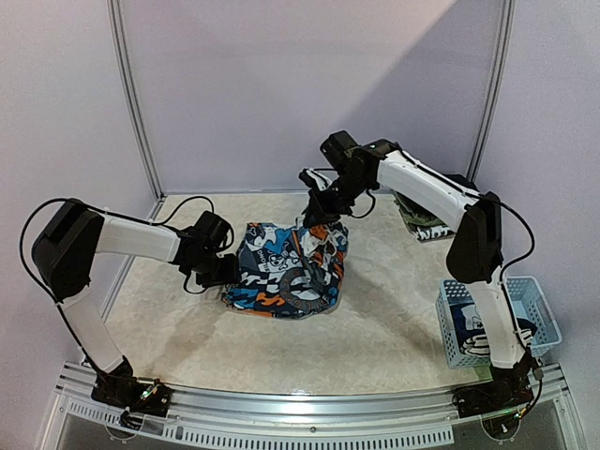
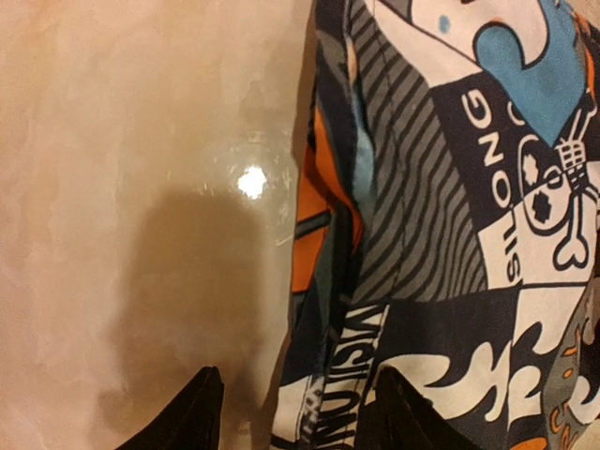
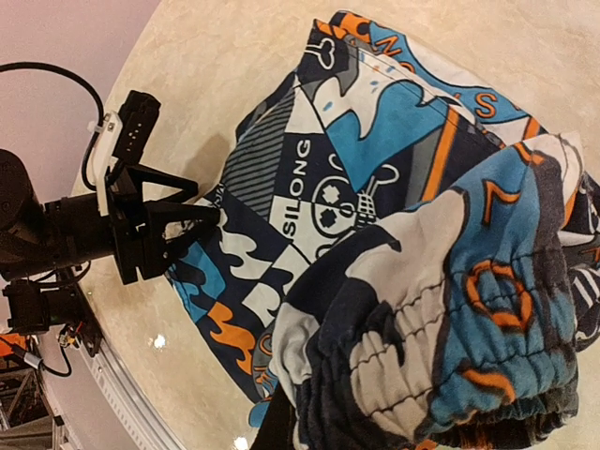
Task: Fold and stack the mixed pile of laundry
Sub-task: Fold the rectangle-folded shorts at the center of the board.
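The orange-blue-white cartoon-print garment lies in the middle of the table, its far edge lifted. My right gripper is shut on that raised edge. In the right wrist view the bunched elastic waistband hides most of the right gripper. My left gripper is low at the garment's left edge and open. In the left wrist view its dark fingertips straddle the hem of the garment, one over bare table, one over cloth. The right wrist view also shows the left gripper at that hem.
A pale blue lattice basket stands at the near right beside the right arm's base, with a black-and-white printed piece inside. A folded olive-green cloth lies at the back right, partly behind the right arm. The table is beige marble, walled behind.
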### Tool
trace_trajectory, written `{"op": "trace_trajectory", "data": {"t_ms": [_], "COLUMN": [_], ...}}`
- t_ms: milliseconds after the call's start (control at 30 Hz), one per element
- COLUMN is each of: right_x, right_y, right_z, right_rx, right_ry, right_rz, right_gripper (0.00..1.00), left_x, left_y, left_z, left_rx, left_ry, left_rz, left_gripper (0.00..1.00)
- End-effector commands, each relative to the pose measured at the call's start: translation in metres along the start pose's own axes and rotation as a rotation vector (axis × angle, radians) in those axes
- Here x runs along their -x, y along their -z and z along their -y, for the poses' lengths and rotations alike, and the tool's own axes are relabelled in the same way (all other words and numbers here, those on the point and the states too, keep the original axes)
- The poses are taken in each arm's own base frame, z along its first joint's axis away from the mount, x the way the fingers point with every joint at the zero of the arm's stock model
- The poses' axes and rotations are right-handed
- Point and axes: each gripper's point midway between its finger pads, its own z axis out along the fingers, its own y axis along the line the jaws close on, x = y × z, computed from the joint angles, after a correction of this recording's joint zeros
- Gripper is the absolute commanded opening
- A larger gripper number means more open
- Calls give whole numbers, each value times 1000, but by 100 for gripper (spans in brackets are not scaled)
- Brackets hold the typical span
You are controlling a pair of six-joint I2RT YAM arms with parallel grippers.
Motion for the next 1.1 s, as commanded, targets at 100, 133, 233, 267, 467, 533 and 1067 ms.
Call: {"op": "trace_trajectory", "data": {"t_ms": [100,133,233,267,467,533,1067], "right_x": [13,17,27,30,43,47,44], "right_y": [-35,-37,-47,-52,-76,-81,-91], "right_z": [-56,-59,-60,-59,-59,-60,-172], "right_rx": [128,130,136,140,145,151,373], "right_ry": [36,40,32,23,-9,0,206], "right_rz": [53,69,106,116,176,195,289], "right_gripper": [0,0,0,0,2,2,99], "left_x": [-17,-19,-19,-18,-19,-16,23], "left_y": [-23,-24,-24,-24,-18,-11,111], "left_z": [-5,-5,-2,-1,-7,-9,-69], "left_rx": [-60,-66,-91,-97,-77,-70,142], "left_ry": [78,85,101,103,102,99,159], "left_rz": [-51,-57,-47,-44,-32,-14,347], "left_gripper": [57,57,57,57,57,57,60]}}
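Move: The right hand, about 17 cm up, already grips the lifted end of the shorts and is taking it to their left edge, some 18 cm to its left, 2 cm nearer the base and 16 cm lower. The shorts' middle lies about 8 cm left, 3 cm back and 15 cm below it, and the left gripper roughly 20 cm left and 4 cm back, 15 cm lower. For the left hand, low over the board, the left edge's middle is about 4 cm ahead and 1 cm right. The right hand carries the pinched end of the shorts left over their flat part, some 17 cm towards the left edge, sinking about 3 cm on the way, tilting some 20 degrees, and opening its fingers wide near the end while still travelling left, slightly back and up, well above the board. The left hand stays low by the left edge with fingers half open, eases a couple of centimetres forward, then draws back about 4 cm and swings left and up clear of the cloth. ##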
